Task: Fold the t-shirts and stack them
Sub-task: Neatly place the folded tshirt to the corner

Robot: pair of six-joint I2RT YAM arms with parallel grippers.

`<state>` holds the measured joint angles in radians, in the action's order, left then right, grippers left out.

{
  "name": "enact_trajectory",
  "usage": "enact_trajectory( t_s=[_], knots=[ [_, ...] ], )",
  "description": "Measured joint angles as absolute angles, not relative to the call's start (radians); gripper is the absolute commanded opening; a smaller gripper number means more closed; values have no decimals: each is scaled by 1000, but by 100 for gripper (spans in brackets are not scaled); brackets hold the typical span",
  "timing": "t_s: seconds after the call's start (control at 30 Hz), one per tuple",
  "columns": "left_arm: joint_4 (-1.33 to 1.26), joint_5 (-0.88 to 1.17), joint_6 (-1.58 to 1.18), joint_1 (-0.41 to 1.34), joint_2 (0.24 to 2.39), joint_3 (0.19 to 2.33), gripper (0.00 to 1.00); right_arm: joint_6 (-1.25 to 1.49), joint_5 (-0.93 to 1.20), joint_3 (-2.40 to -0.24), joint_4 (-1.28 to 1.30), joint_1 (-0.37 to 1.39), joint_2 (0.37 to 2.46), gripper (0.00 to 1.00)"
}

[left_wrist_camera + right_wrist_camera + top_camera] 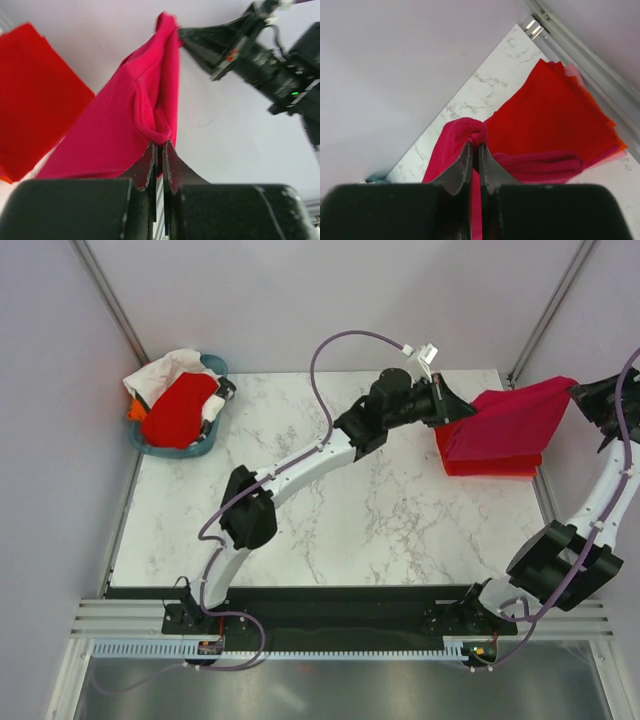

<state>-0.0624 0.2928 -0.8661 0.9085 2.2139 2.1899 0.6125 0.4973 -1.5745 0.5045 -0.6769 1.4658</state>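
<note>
A folded crimson-pink t-shirt [510, 420] hangs stretched in the air over a stack of folded bright red t-shirts [485, 466] at the table's right back corner. My left gripper [462, 408] is shut on its left corner, and the fabric [125, 125] bunches at the fingertips [159, 146]. My right gripper [577, 392] is shut on the opposite corner; in the right wrist view the pinched cloth [462, 132] curls over the fingertips [474, 146], with the red stack [550, 120] below. In the left wrist view the stack [35, 95] lies at left and the right gripper [200, 42] at the top.
A teal basket [205, 445] at the back left corner holds a red shirt [180, 410] and white cloth [165, 370]. The marble table [330, 520] spreads between the arms. Pale walls and metal frame posts [540, 310] close in the back.
</note>
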Motion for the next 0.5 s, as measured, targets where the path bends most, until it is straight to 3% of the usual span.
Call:
enact_trajectory(
  t_s=[0.5],
  knots=[
    [-256,207,-949,934,2494,2244,2,535,473,-1595,500,-700,1640,0]
  ],
)
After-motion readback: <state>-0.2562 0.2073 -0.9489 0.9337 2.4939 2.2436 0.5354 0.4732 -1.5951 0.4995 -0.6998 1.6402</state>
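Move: Out beyond the hands, which already hold the folded magenta t-shirt stretched between them, lies the red stack: its middle is about 12 cm ahead of the left hand, 10 cm to its right and 32 cm below. From the right hand the stack is some 7 cm ahead, 10 cm to the left and 31 cm below. The table's far right corner is roughly 30 cm ahead of the left hand and 17 cm to its right, 34 cm down. Lowering the pinched t-shirt over the red stack, both hands sink while drifting right and slightly forward, slowing towards the end. The left drops faster, about 11 cm down and 5 cm right; the right goes down some 6 cm and 4 cm right, its fingers tipping a little further down. Both grippers stay shut on the cloth. ##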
